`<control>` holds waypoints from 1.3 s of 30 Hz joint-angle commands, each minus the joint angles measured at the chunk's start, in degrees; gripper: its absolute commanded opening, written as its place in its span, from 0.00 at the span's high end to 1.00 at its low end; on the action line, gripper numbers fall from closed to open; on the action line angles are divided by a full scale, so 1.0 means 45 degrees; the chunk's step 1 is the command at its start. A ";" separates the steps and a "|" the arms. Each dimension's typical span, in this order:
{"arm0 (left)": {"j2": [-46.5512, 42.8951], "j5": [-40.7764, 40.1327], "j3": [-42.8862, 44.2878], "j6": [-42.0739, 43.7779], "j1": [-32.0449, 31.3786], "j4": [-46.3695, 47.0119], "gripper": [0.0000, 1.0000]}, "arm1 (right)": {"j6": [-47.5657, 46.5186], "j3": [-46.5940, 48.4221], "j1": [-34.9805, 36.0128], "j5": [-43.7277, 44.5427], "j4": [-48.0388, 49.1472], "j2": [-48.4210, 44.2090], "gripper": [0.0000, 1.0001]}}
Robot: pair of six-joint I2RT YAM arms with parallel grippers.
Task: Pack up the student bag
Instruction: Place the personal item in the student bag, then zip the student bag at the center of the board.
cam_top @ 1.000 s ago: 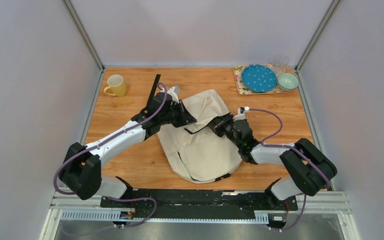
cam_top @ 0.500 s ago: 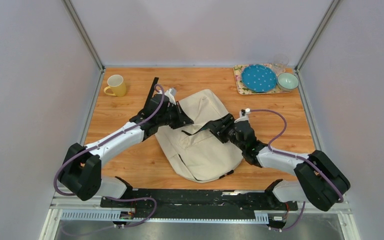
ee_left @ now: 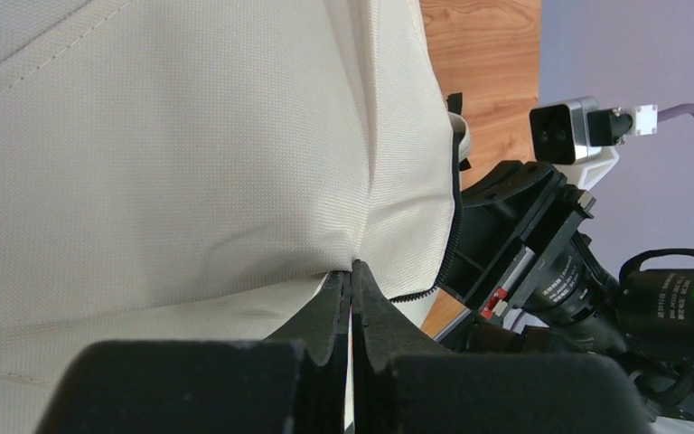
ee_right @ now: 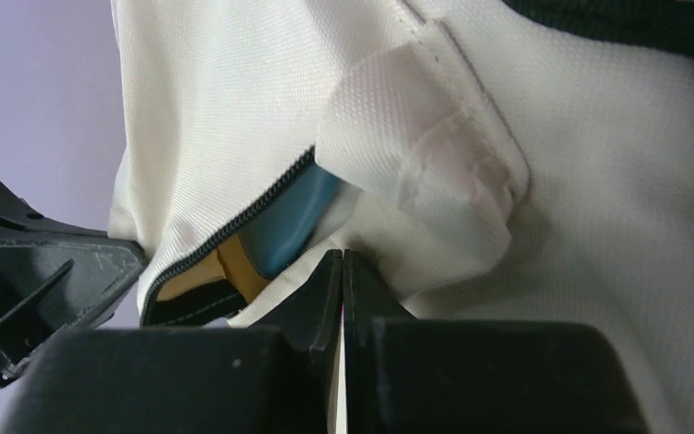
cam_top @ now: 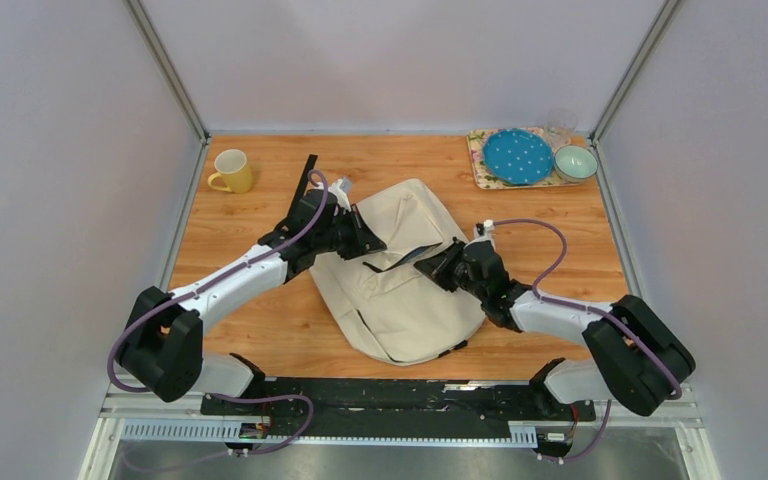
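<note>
The cream student bag (cam_top: pixel 400 290) lies flat in the middle of the wooden table. Its black zipper (ee_right: pixel 235 226) is partly undone, and a blue and yellow thing (ee_right: pixel 289 221) shows inside the gap. My left gripper (cam_top: pixel 372 243) comes in from the bag's left and is shut on a fold of its fabric (ee_left: pixel 352 267) beside the zipper edge. My right gripper (cam_top: pixel 430 268) reaches in from the right and is shut on the fabric (ee_right: pixel 342 258) just below the opening. The two grippers face each other across the gap.
A yellow mug (cam_top: pixel 232 171) stands at the back left. A patterned tray (cam_top: pixel 480 170) at the back right carries a blue dotted plate (cam_top: pixel 517 156), a green bowl (cam_top: pixel 575 162) and a clear glass (cam_top: pixel 560 122). A black strap (cam_top: pixel 308 175) trails from the bag's far left.
My right gripper opened, moved down and toward the front to the lower edge of the bag's opening, and closed again on the fabric. The left gripper kept its hold and moved only slightly.
</note>
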 commanded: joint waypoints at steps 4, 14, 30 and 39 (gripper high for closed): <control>-0.0457 0.0403 -0.0250 0.0128 0.0076 0.0011 1.00 | 0.0179 0.1398 -0.0047 -0.0242 0.1608 0.1641 0.99; -0.0418 0.0364 -0.0348 0.0129 0.0076 -0.0047 1.00 | 0.0864 0.2279 -0.0047 -0.0321 0.4380 0.3616 0.98; 0.0128 0.0540 -0.0388 0.0499 0.0330 -0.0359 0.72 | -0.3080 0.0287 -0.0047 0.0946 -0.4145 -0.3291 0.55; 0.1339 0.0970 0.0858 0.1220 -0.0098 -0.1100 0.67 | -0.3666 0.0031 -0.0086 0.3391 -0.6748 -0.6638 0.48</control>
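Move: Just ahead of the right hand's shut fingers, about 4 cm forward, 4 cm left and slightly lower, the blue personal item shows inside the bag's zipped pocket. The pocket lip pinched by the left hand stands some 4 cm ahead, 7 cm left and 4 cm up; a cloth fold bulges roughly 4 cm straight ahead, about 1 cm higher. From the left hand the item lies around 3 cm back, 5 cm right and 6 cm below. Driving forward and left with shut fingers, the right hand reaches about 6 cm towards the item in the pocket mouth, then draws back the way it came and swings out to the right and up, opening to about half. The left hand holds the lip up meanwhile, then opens about a third, lets go of the cloth and sinks some 4 cm. ##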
